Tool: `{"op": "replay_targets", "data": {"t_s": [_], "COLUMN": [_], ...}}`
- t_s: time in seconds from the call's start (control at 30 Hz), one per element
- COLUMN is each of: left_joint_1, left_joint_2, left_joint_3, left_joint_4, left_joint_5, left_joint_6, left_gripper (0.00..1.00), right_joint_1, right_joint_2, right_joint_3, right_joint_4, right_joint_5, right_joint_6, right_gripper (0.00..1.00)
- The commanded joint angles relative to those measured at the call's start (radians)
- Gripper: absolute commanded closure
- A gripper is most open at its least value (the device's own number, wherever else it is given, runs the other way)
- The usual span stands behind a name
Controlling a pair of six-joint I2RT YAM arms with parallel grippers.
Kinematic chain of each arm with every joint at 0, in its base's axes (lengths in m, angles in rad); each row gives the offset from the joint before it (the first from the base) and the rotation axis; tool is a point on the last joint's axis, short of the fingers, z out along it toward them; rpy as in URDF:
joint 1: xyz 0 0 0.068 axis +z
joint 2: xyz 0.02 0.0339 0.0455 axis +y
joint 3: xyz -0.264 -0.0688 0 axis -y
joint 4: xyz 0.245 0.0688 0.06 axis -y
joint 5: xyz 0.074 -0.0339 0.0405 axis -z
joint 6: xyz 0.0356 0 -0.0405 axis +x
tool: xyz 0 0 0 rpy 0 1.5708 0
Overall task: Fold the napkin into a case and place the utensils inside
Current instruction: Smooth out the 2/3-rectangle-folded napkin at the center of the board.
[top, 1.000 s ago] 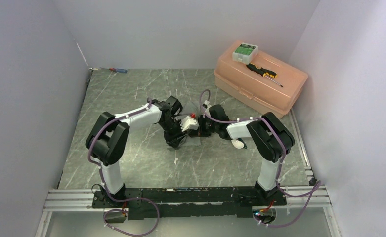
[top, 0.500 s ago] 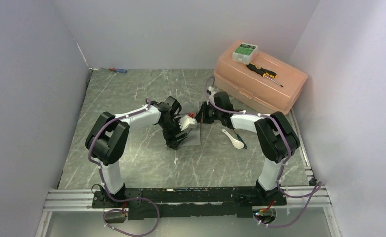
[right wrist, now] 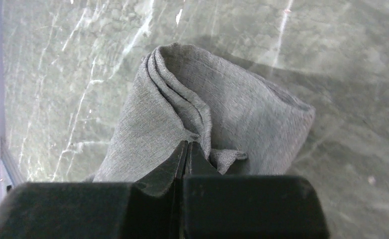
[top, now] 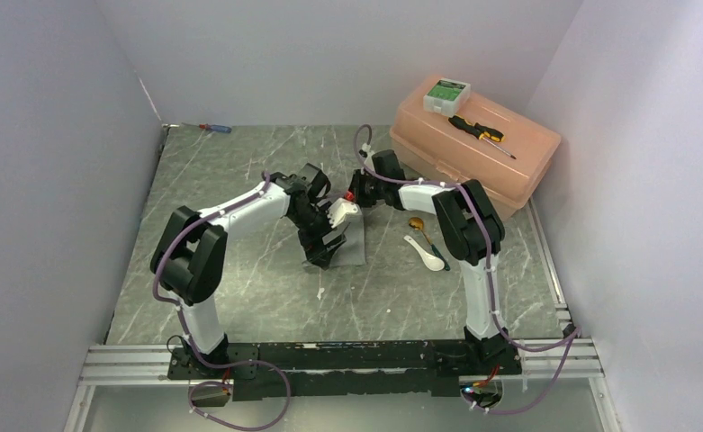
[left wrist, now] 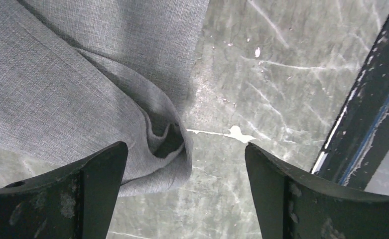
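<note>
The grey napkin (top: 351,245) lies partly folded on the marble table between the two arms. My left gripper (left wrist: 186,149) hangs open just above its rolled corner (left wrist: 170,144), with cloth near the left finger (left wrist: 100,184) and nothing gripped. In the top view the left gripper (top: 322,256) points down at the napkin's near-left edge. My right gripper (right wrist: 188,144) is shut, and the napkin's (right wrist: 242,114) folds gather up to its tips; in the top view it (top: 353,198) is at the cloth's far edge. The white spoon (top: 426,253) and the gold spoon (top: 417,224) lie to the right.
A pink plastic box (top: 496,162) stands at the back right, with a small green-and-white box (top: 446,93) and a black-and-yellow screwdriver (top: 481,132) on its lid. A red-and-blue screwdriver (top: 214,128) lies at the far left edge. Walls close in on three sides.
My left gripper has opened wide and let go of the napkin. The right arm has swung away toward the back, uncovering both spoons, its jaws staying shut.
</note>
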Motion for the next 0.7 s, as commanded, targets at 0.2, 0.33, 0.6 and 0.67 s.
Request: {"op": "replay_targets", "data": {"t_s": [0.2,0.33,0.6,0.67], "left_joint_1": [0.056,0.097,0.148,0.149], "left_joint_2": [-0.048,-0.037,-0.137,-0.150], "left_joint_3": [0.033,0.034,0.015,-0.029], "left_joint_4": [-0.045,-0.043,-0.133,-0.113], "left_joint_5": [0.022,-0.012,0.064,0.032], "left_joint_6": [0.001,-0.017,0.023,0.028], "left_gripper": [0.12,0.25,0.39,0.40], "right_joint_1": [0.002,0.003,0.081,0.124], "right_joint_2": [-0.008,-0.064,-0.216,-0.217], "right_joint_3": [0.092,0.064,-0.115,-0.151], "right_joint_4": [0.043,0.051,0.059,0.059], "right_joint_5": [-0.064,-0.067,-0.103,-0.116], "right_joint_6": [0.017,0.017,0.019,0.022], "right_gripper": [1.00,1.00,1.00,1.00]}}
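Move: The folded napkin's middle lies about 8 cm ahead of the open left hand, 3 cm to its right and some 5 cm below; its curled near-left corner is about 4 cm left and 1 cm back of that hand. From the shut right hand, over the far part of the cloth, the middle is about 6 cm back, 1 cm left and 2 cm down. From the right hand, the white spoon lies 13 cm back and 19 cm right, the golden spoon 11 cm back and 20 cm right. The right hand, fingers kept shut, slides its tips barely 1 cm left and forward on the napkin's far part while sinking slightly, then lifts clear about 6 cm and draws back some 4 cm over the cloth. The open left hand, already above the near-left corner, first rises a little, then swings about 5 cm left and 2 cm forward past the cloth's left edge, rising further at the end, closing its fingers by about a third and turning some 10 degrees counter-clockwise. ##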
